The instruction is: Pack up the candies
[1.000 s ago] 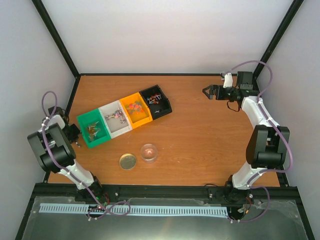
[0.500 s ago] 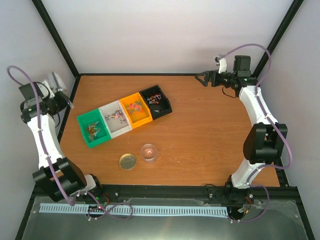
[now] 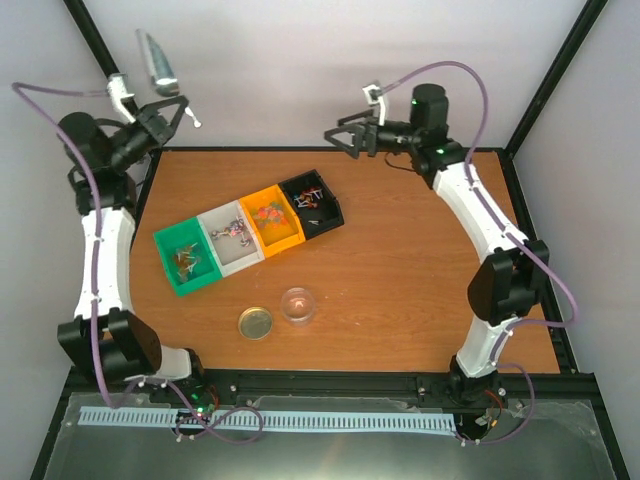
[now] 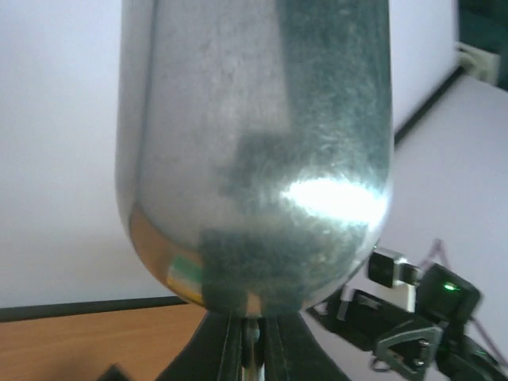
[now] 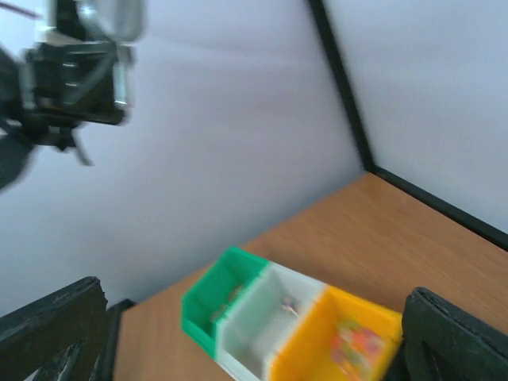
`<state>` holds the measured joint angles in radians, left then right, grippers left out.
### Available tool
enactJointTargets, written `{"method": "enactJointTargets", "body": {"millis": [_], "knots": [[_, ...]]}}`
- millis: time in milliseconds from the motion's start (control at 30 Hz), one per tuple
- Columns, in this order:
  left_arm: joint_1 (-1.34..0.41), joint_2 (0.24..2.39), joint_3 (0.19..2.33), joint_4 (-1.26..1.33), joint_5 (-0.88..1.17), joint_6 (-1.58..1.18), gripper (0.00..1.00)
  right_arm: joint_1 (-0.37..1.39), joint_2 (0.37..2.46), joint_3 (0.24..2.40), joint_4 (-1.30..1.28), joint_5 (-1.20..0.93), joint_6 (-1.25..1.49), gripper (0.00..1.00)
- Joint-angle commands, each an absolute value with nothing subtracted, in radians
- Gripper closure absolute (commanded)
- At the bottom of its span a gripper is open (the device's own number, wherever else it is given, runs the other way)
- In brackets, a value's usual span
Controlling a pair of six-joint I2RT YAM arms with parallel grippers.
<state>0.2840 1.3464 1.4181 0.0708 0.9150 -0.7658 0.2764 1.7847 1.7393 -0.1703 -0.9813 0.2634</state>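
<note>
The candies lie in four bins in a row: green (image 3: 187, 257), white (image 3: 231, 238), orange (image 3: 271, 220) and black (image 3: 311, 203). Small red and pink candies (image 3: 268, 213) show in the orange bin, and blurred ones (image 5: 353, 345) in the right wrist view. My left gripper (image 3: 168, 100) is raised high at the back left, shut on the handle of a shiny metal scoop (image 3: 158, 62). The scoop's bowl (image 4: 254, 143) fills the left wrist view, with the left gripper (image 4: 252, 349) pinching its stem below. My right gripper (image 3: 345, 135) hangs open above the back of the table, empty, with the bins below the right gripper (image 5: 252, 305).
A round gold lid (image 3: 255, 323) and a clear round jar (image 3: 298, 304) sit on the wooden table (image 3: 420, 260) in front of the bins. Black frame posts and white walls close in the back and sides.
The left arm has swung up from beside the green bin to high at the back left, carrying the scoop. The right gripper has risen and moved left toward the middle of the back.
</note>
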Motion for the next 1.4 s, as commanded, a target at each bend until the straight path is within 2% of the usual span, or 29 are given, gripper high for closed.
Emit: {"method": "enactJointTargets", "body": {"millis": [0, 300, 1000, 1100, 1233, 1367], "knots": [[0.157, 1.403, 1.458, 0.514, 1.028, -1.056, 0.99, 0.4, 1.847, 1.843, -0.011, -1.056, 0.431, 0.01], [0.003, 1.474, 1.388, 0.855, 1.005, -1.253, 0.99, 0.563, 1.983, 2.013, 0.091, -1.052, 0.623, 0.08], [-0.083, 1.464, 1.203, 0.953, 0.882, -1.297, 0.99, 0.614, 2.031, 2.031, 0.319, -1.052, 0.882, 0.45], [-0.086, 1.464, 1.188, 0.962, 0.87, -1.299, 0.99, 0.614, 2.038, 2.028, 0.366, -1.051, 0.929, 0.56], [-0.091, 1.467, 1.176, 0.976, 0.864, -1.299, 0.99, 0.614, 2.045, 2.014, 0.426, -1.05, 0.976, 0.79], [-0.092, 1.468, 1.172, 0.972, 0.869, -1.292, 0.99, 0.614, 2.04, 2.006, 0.421, -1.055, 0.972, 0.94]]}}
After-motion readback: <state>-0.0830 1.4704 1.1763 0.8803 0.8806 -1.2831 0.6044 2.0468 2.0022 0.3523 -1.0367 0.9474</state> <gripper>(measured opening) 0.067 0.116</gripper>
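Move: The left hand already grips the metal scoop by its handle, with the right gripper some 32 cm to its right, 5 cm farther out and 9 cm lower. From the open right hand, the handle's free end is about 30 cm left, 5 cm back and 8 cm above. The black box lies roughly 8 cm left of the right hand and 10 cm farther out, the orange box 20 cm left and 5 cm out, both some 36 cm below. The right fingers close on the handle's free end, below the left fingers, which keep their hold. To get there the right hand swings about 16 cm left, also drawing back and rising, and turns counter-clockwise. The left hand brings the scoop some 14 cm right to meet it, turning about 25 degrees clockwise; most of both hands' travel comes early. ##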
